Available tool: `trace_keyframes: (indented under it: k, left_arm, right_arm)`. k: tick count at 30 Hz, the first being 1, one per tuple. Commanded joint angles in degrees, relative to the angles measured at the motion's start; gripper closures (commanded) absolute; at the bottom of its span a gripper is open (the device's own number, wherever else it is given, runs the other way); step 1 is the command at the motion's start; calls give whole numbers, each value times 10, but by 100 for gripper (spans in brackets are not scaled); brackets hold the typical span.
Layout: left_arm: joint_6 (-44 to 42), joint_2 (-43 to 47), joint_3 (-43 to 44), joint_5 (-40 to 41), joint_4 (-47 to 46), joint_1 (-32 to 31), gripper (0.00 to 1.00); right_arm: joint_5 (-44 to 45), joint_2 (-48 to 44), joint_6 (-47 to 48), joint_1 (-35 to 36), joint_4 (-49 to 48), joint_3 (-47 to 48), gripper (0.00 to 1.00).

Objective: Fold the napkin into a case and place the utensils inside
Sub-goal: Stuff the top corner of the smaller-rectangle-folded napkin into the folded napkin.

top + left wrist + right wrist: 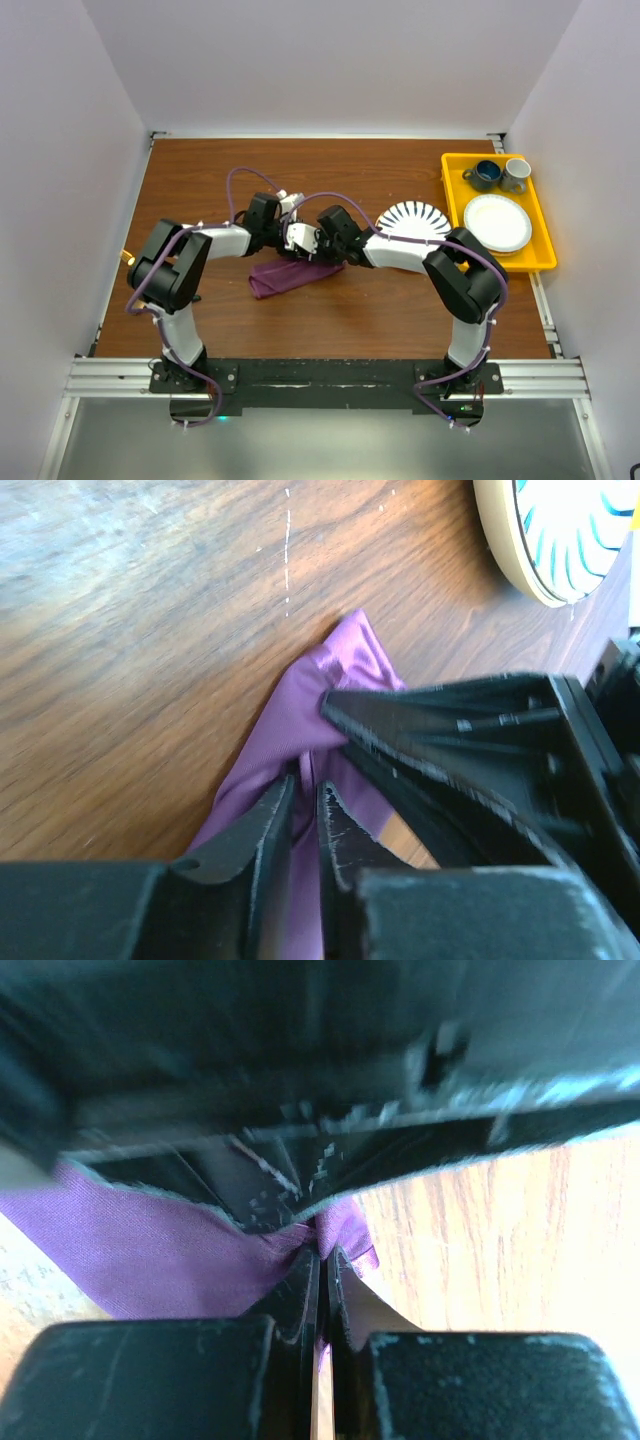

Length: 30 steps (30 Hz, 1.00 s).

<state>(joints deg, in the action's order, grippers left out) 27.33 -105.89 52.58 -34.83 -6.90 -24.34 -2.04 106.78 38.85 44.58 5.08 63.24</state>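
The plum-purple napkin (283, 276) lies folded into a long, narrow strip on the wooden table. Both grippers meet over its far edge. My right gripper (320, 246) (322, 1256) is shut on a raised corner of the napkin (170, 1250). My left gripper (297, 238) (307, 788) faces it, its jaws a narrow gap apart with a fold of the napkin (300, 710) running loosely between them. A small gold-coloured bit (126, 256) shows at the table's left edge; I cannot tell whether it is the utensils.
A blue-striped plate (412, 218) (560, 540) lies just right of the grippers. A yellow tray (545, 262) at the right edge holds a white plate (497, 222) and two cups (487, 175) (516, 174). White walls close in three sides.
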Motion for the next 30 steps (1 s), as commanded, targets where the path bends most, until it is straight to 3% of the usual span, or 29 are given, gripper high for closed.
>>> trace_keyframes:
  k: [1,13,22,30]
  left_arm:
    - [-39,47,-5,7,50,21,73]
    - [-90,57,-8,22,104,27,56]
    - [-93,37,-5,31,101,27,55]
    - [-95,80,-12,68,90,28,46]
  right_arm:
    - [20,1,6,-3,-10,-9,100]
    - [20,-3,2,-4,-23,-13,100]
    - [20,-2,5,-3,-27,-12,100]
    - [18,-7,11,-3,-28,-16,100]
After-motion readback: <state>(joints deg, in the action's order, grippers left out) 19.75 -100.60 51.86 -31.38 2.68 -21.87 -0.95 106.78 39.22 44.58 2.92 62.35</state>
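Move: Barely ahead of the left fingertips, about 1 cm to their right, is the stuffed napkin corner they are already loosening on. The napkin corner that the right fingers hold lies some 4 cm right and 1 cm ahead. The folded napkin's middle is about 4 cm back and 2 cm left; the striped plate is roughly 23 cm right and 6 cm ahead. From the right hand the stuffed corner lies about 3 cm left and 1 cm back. Backing out to the left by about 3.5 cm, the left hand comes free of the stuffed napkin corner, rising about 1 cm and sinking again while drifting slightly back. Its partly open fingers spread to about half open and tip a little more steeply down. The right hand stays put, still pinching the napkin's right end. ##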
